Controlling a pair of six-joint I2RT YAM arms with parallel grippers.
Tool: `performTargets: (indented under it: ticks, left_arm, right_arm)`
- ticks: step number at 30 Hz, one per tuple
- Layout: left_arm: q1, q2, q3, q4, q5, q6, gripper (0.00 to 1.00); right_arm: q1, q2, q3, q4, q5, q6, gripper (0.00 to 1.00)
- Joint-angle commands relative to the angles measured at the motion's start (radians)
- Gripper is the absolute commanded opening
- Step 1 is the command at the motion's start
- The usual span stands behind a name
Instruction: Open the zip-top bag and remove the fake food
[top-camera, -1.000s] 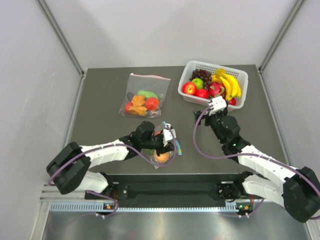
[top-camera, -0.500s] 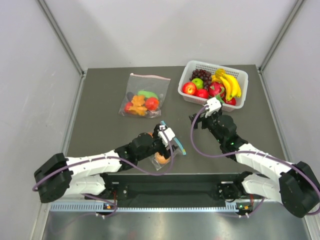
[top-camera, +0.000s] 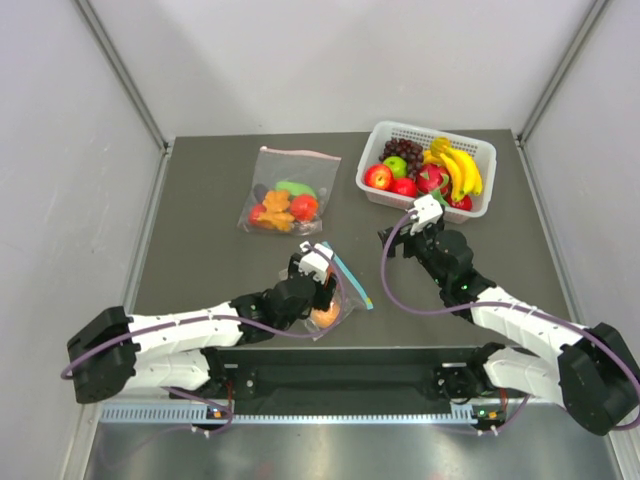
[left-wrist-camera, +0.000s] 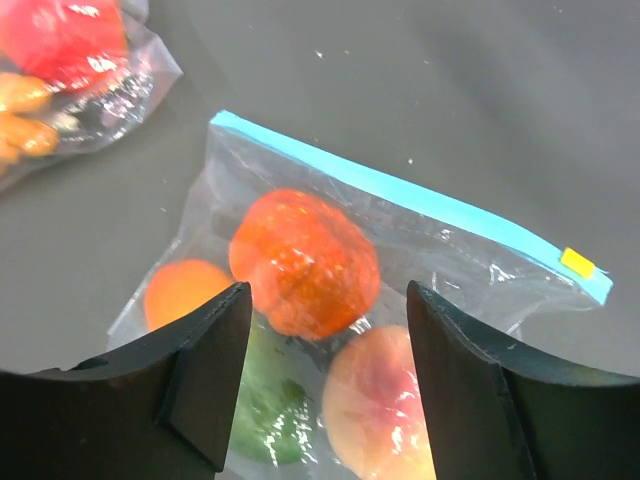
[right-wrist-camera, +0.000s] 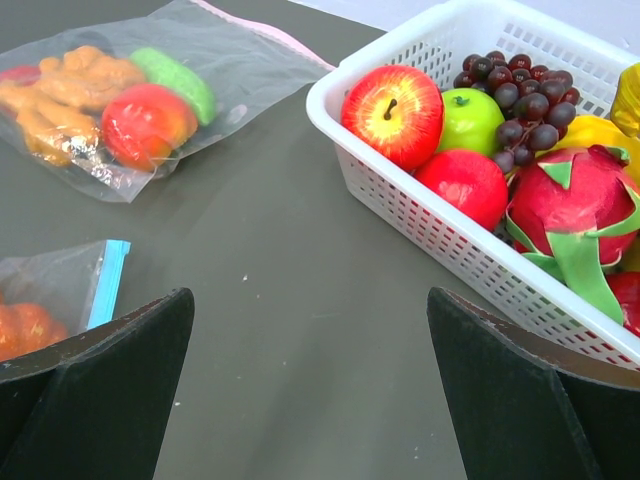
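The zip-top bag (left-wrist-camera: 440, 250) lies flat on the dark table, and its teal-blue zip strip (left-wrist-camera: 400, 195) runs straight along its far edge. The fake food is inside it: an orange-red piece (left-wrist-camera: 305, 262), an orange one (left-wrist-camera: 180, 292), a peach one (left-wrist-camera: 380, 400) and a green one (left-wrist-camera: 265, 420). My left gripper (left-wrist-camera: 328, 295) hovers open just above the bag (top-camera: 338, 298), one finger on each side of the pieces, gripping nothing. My right gripper (top-camera: 420, 215) stands wide open and empty over bare table (right-wrist-camera: 310, 300), to the right of the bag's corner (right-wrist-camera: 55, 285).
A larger clear bag with a pink-red strip (top-camera: 287, 192) holding other pieces lies at the back left. A white basket (right-wrist-camera: 420, 225) of fruit stands at the back right (top-camera: 400, 128), just beyond my right gripper.
My left gripper has opened and let go of the zip-top bag, which now lies flat. The left arm has shifted slightly left. The right gripper dropped a little and stayed open.
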Motion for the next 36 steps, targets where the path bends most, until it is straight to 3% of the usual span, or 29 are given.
performTargets:
  ticks: [1,5,14,17,18,19,22,25,29,32,36]
  left_arm:
    - [-0.013,-0.009,0.018,-0.021,0.005,-0.067,0.68]
    - [-0.013,0.018,0.021,-0.035,0.095,-0.077,0.68]
    - [-0.020,0.049,0.038,-0.108,0.085,-0.128,0.63]
    - [-0.020,0.099,0.056,-0.116,0.069,-0.123,0.43]
    - [-0.020,0.124,0.061,-0.116,0.068,-0.119,0.28]
    - [-0.020,0.135,0.065,-0.104,0.062,-0.104,0.22]
    - [-0.020,0.162,0.052,-0.064,0.055,-0.052,0.10]
    - [-0.020,0.181,0.024,0.042,0.077,0.060,0.07]
    - [-0.014,0.208,-0.010,0.206,0.169,0.235,0.06]
    - [0.010,0.228,-0.011,0.322,0.406,0.436,0.06]
    - [0.095,0.233,0.024,0.333,0.659,0.545,0.05]
  right_arm:
    - [0.010,-0.009,0.009,0.028,0.008,0.016,1.00]
    - [0.010,-0.015,0.005,0.030,0.014,0.018,1.00]
    - [0.010,-0.013,0.000,0.036,0.023,0.018,1.00]
    - [0.010,-0.018,-0.003,0.037,0.023,0.018,1.00]
    - [0.010,-0.021,-0.005,0.039,0.025,0.018,1.00]
    - [0.010,-0.022,-0.008,0.039,0.025,0.018,1.00]
    - [0.010,-0.032,-0.012,0.040,0.034,0.020,1.00]
    - [0.010,-0.038,-0.014,0.040,0.032,0.021,1.00]
    - [0.010,-0.039,-0.018,0.039,0.022,0.027,1.00]
    - [0.010,-0.041,-0.023,0.037,0.006,0.030,1.00]
    - [0.010,-0.045,-0.032,0.043,-0.012,0.032,1.00]
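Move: The blue-zip bag lies right under the left hand, its middle about 1 cm back and some 6 cm below, with the peach inside it 6 cm back from the hand. Its yellow slider is about 9 cm to the hand's right and 5 cm back, and the pink-zip bag some 21 cm ahead and 9 cm left. From the right hand the blue-zip bag lies about 14 cm left, 12 cm back and 12 cm below. Left hand sinks about 4 cm, pinches the blue-zip bag's film, then drags it right, turning some 25 degrees clockwise. ##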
